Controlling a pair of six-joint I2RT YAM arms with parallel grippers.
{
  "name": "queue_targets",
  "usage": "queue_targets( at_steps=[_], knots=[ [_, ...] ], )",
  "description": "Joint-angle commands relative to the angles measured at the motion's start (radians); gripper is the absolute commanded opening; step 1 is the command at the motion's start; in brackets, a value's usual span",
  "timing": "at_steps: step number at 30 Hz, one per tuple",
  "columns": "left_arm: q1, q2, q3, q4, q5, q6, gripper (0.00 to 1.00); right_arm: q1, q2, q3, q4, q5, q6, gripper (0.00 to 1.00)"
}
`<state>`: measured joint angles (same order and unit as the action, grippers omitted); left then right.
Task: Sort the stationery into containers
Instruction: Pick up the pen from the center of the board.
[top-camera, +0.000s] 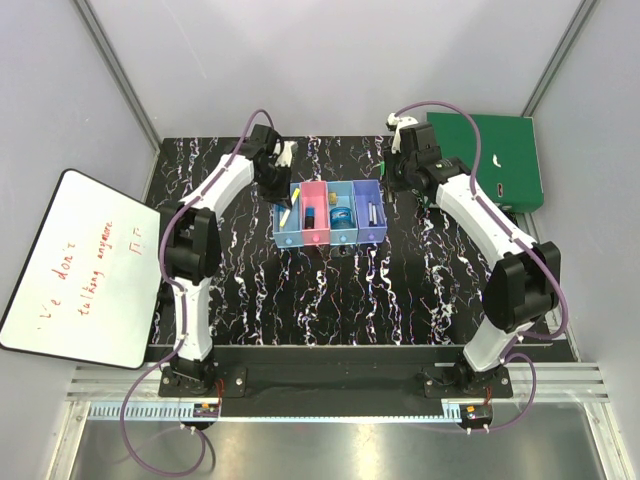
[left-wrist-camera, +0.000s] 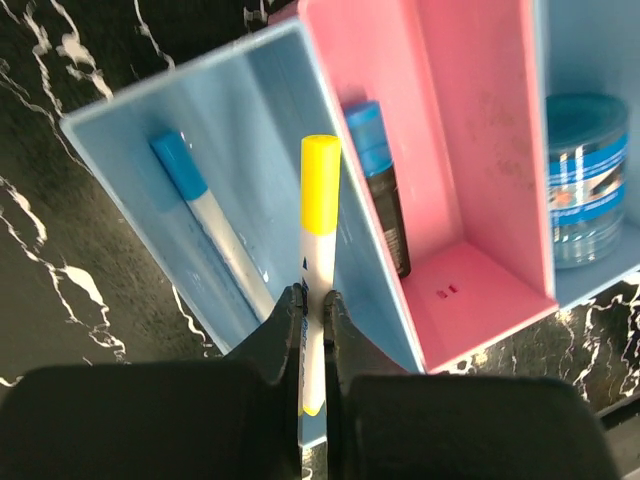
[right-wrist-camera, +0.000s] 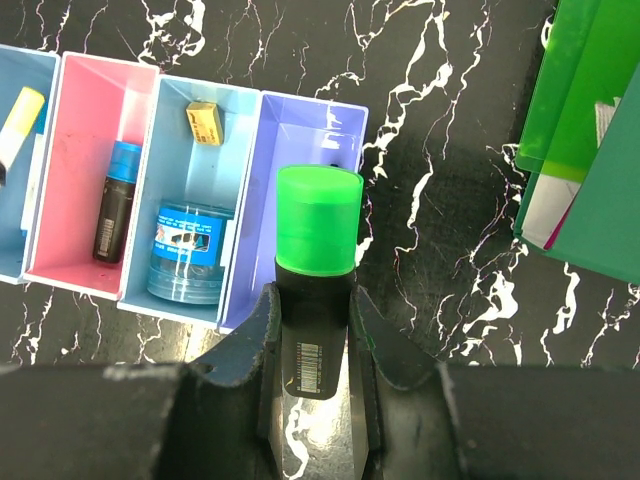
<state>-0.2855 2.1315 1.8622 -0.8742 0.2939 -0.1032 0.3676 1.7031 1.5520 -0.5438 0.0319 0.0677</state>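
Note:
The containers (top-camera: 318, 236) are a row of four joined bins in mid-table. My left gripper (left-wrist-camera: 317, 300) is shut on the yellow-and-white pen (left-wrist-camera: 320, 190), holding it over the left light blue bin (left-wrist-camera: 250, 110), where a blue-capped white marker (left-wrist-camera: 205, 220) lies. The pink bin (left-wrist-camera: 470, 150) holds a dark marker with a blue cap (left-wrist-camera: 385, 200). A round blue object (right-wrist-camera: 185, 265) and a small yellowish piece (right-wrist-camera: 203, 120) sit in the second light blue bin. My right gripper (right-wrist-camera: 318, 310) is shut on the green-capped dark marker (right-wrist-camera: 318, 225), just to the right of the purple bin (right-wrist-camera: 300, 120).
A big green folder (top-camera: 495, 160) lies at the back right, close to the right arm. A whiteboard (top-camera: 85, 265) with red writing hangs over the table's left edge. A small grey-white stick (top-camera: 370, 213) lies in the purple bin.

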Motion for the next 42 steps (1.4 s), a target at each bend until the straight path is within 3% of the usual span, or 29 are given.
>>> queue_targets(
  at_steps=[1,25,26,30,33,42],
  knots=[
    [0.005,-0.031,0.065,0.029,0.007,-0.01,0.0,0.007,-0.01,0.036,0.034,-0.023,-0.017,0.0],
    [0.009,0.01,0.009,0.052,-0.056,0.039,0.01,0.125,0.122,0.236,0.059,-0.078,-0.005,0.0],
    [0.009,0.011,0.008,0.053,-0.056,0.039,0.03,0.128,0.128,0.241,0.062,-0.079,-0.003,0.0],
    [0.009,0.021,0.005,0.055,-0.049,0.04,0.27,0.154,0.174,0.279,0.067,-0.087,-0.003,0.0],
    [0.011,0.028,0.005,0.058,-0.042,0.043,0.34,0.171,0.216,0.319,0.071,-0.089,-0.006,0.0],
    [0.029,-0.016,0.005,0.061,0.002,0.05,0.34,0.191,0.342,0.428,0.087,-0.082,-0.011,0.0]
  ],
)
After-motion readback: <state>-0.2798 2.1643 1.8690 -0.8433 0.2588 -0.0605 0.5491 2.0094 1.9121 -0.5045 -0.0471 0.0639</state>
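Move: The left hand, holding the yellow-capped pen, is over the left blue tray, whose middle is about 1 cm ahead and 6 cm below; the blue-capped pen lies in it 2 cm ahead and 2 cm left. The right hand holds the green-capped marker; the pink tray is some 18 cm left, 1 cm ahead and 17 below, with the jar about 12 cm left, level ahead, and the purple tray 4 cm left, 1 cm ahead. Left hand opens, releasing the pen, while right carries the green-capped marker about 14 cm left towards pink tray. ##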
